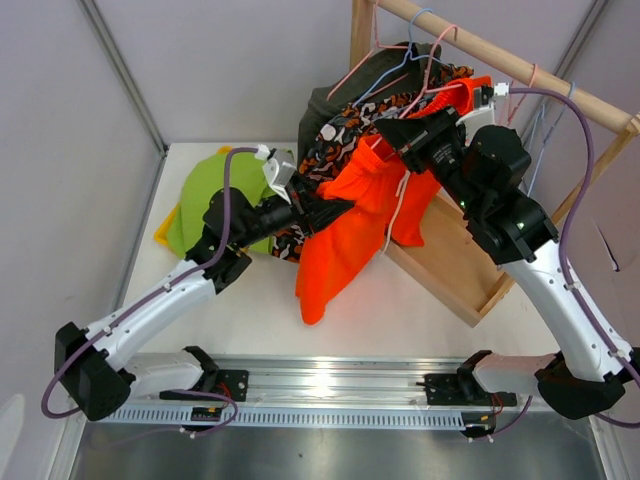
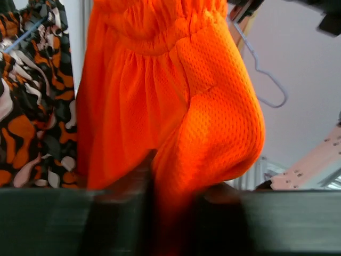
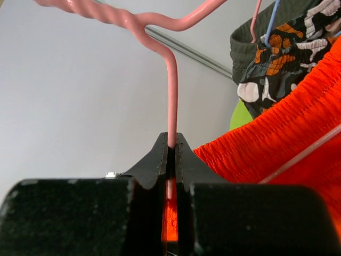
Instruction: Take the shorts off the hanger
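Observation:
Bright orange shorts (image 1: pixel 350 230) hang above the table from a pink hanger (image 3: pixel 172 90). My right gripper (image 1: pixel 388 128) (image 3: pixel 171 146) is shut on the hanger's wire stem, just above the orange waistband (image 3: pixel 277 138). My left gripper (image 1: pixel 335 208) (image 2: pixel 173 213) sits at the shorts' left edge, its jaws closed on a fold of the orange mesh (image 2: pixel 176 96). Camouflage-print shorts (image 1: pixel 335 125) (image 2: pixel 32 106) and dark olive shorts (image 1: pixel 340 95) (image 3: pixel 250 42) hang behind on the rack. Lime green shorts (image 1: pixel 210 195) lie on the table at the left.
A wooden rail (image 1: pixel 500 60) runs across the top right with several wire hangers on it, among them a blue hanger (image 3: pixel 272 21). Its wooden base frame (image 1: pixel 450 270) lies under my right arm. A yellow cloth (image 1: pixel 163 232) shows beneath the green shorts.

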{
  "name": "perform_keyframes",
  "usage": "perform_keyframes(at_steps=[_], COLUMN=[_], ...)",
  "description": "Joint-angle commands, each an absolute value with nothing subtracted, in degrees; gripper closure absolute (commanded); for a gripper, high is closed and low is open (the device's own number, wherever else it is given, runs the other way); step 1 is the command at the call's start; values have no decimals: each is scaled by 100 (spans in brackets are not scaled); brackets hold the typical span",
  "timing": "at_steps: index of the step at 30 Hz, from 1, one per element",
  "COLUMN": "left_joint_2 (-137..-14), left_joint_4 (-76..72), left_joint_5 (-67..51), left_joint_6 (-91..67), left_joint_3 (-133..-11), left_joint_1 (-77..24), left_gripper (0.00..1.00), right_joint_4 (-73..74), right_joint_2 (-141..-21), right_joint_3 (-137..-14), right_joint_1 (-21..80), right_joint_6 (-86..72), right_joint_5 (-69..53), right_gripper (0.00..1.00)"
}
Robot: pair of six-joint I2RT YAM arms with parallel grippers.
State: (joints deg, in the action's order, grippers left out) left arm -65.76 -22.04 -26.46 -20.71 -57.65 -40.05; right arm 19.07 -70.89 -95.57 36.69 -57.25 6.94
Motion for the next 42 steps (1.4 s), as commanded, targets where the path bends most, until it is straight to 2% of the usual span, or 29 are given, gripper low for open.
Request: perform_keyframes(at_steps=[1,6,14,21,27,33,42], left_joint_2=[-6636,-6215,-3652,-2866,-3523,-5131,-7601], left_joint_4=[-2602,-2120,-986,-307,-1332,-2494,-1285], left_joint_5=[-2312,-1944,-1292,-1107,-1186,-766,253], left_joint_6=[-2021,-2013,-1863,-1898,-2214,-2268,-1741], left_joint_3=[-6064,-5986,-5142,-4545,-4148,-4613,-7504], left_joint_1=[-4052,-4139,-4517,-4526,-4535,-4579,-4579], left_gripper=[100,100,100,100,100,100,100], right_joint_4=[1529,1687,1978,1942,1872,1863,959], right_joint_2=[-6619,-6495,-6381,-6275,-6310,-6354,-6302], right_joint_3=[-9694,-9729,-9835,-9747,-9712,-9712,-8930], right_joint_1=[3709,3700,3639,3595,3604,3604,4121], right_joint_6=[-5871,-5696,-5353,-5335,-5598,-6002,-7496], right_joint_5=[764,1045,1529,1749,1556,1170,132], right_gripper=[100,100,100,100,100,100,100])
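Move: The orange shorts hang at the left hand's fingertips, their middle some 6 cm to its right and 3 cm ahead, about level; the camouflage shorts are about 10 cm ahead and 2 cm left at like height. The green shorts lie over the tray roughly 12 cm ahead, 25 cm left and 28 cm below. From the right hand, which already grips the pink hanger, the orange shorts' middle is about 5 cm back, 2 cm right and 12 cm down. The left hand finishes closing on the orange shorts, pinches the cloth and tugs it leftwards and back, some 15 cm and a little up, away from the right hand, then keeps its pinch as it dips and swings forward and right to end about 5 cm ahead of its start, turned some 15 degrees counter-clockwise. Meanwhile the right hand keeps hold of the pink hanger, drawing it back about 4 cm and slightly up, with a first small drift to the right and a slight roll near the end. ##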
